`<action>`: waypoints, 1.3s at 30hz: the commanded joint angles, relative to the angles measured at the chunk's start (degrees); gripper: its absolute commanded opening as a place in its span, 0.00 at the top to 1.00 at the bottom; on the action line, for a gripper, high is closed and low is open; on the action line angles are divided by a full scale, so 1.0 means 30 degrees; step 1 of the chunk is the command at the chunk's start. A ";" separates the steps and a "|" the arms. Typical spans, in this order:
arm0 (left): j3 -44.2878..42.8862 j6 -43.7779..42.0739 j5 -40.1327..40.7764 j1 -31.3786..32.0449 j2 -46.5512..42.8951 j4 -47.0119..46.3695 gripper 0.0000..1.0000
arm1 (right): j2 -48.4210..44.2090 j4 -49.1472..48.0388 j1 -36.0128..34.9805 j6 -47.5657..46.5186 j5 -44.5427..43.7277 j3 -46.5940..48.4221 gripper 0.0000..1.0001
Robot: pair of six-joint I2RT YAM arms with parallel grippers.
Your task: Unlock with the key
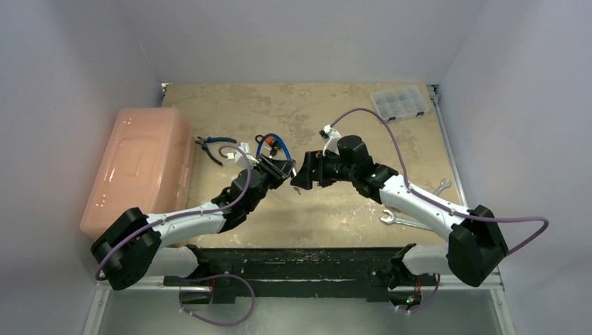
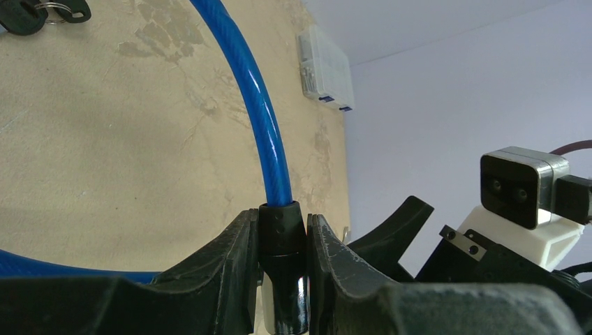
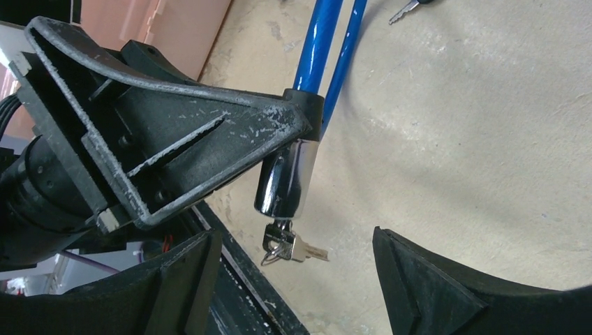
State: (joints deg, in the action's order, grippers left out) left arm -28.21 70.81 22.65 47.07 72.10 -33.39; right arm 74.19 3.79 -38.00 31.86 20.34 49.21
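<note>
A blue cable lock has a black collar and a chrome cylinder. My left gripper is shut on the collar and holds the lock above the table; its fingers show in the right wrist view. A key sticks out of the cylinder's lower end, with a ring and a second key hanging from it. My right gripper is open, its fingers on either side of the key without touching it. In the top view the two grippers, left and right, meet at mid-table.
A pink lidded box fills the table's left side. Blue-handled pliers lie near it. A clear organiser box sits at the back right, wrenches at the right front. More black-headed keys lie on the table.
</note>
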 commanded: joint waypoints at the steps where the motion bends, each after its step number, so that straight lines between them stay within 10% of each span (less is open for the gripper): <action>1: 0.0076 0.0384 -0.0123 0.0043 0.0021 -0.1496 1.00 | 0.0694 -0.1176 -0.0201 -0.0010 -0.0627 0.0978 0.15; 14: 0.0219 0.0392 -0.0198 0.0043 -0.0037 -0.1527 1.00 | 0.2486 -0.1594 -0.0268 0.0015 -0.1535 0.2414 0.30; 31: 0.0246 -0.0257 -0.0042 0.0043 -0.0281 -0.0780 1.00 | 0.3297 -0.1895 -0.0279 0.0338 -0.1205 0.2404 0.90; 39: -0.0417 -0.0483 0.1019 0.0019 -0.2074 0.3684 0.29 | 0.2615 -0.2313 -0.0283 0.0625 -0.1223 0.1454 1.00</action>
State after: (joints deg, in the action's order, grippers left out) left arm -27.29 70.54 23.44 46.96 69.71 -29.08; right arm 83.85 0.64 -39.31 33.54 19.05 54.35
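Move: The blue cable lock's silver barrel hangs from the left fingertips, which hold its black collar. From the open right hand the barrel lies about 3 cm ahead and 3 cm left, roughly 1 cm lower; from the left hand it is some 2 cm back, 1 cm right and 2 cm below. Its small keys dangle about level ahead-wise with the right hand, 3 cm left and 4 cm below. The orange padlock lies on the table, about 15 cm ahead, 8 cm left and 16 cm below the right hand. The right fingers close on the silver barrel and pinch it below the left hand's grip, after that hand has eased some 4 cm left and forward, dipping slightly on the way. The left hand keeps the black collar almost still until the right grip is set; only at the very end do its fingers spread and let go, with a drift of about 1.5 cm down and left. ##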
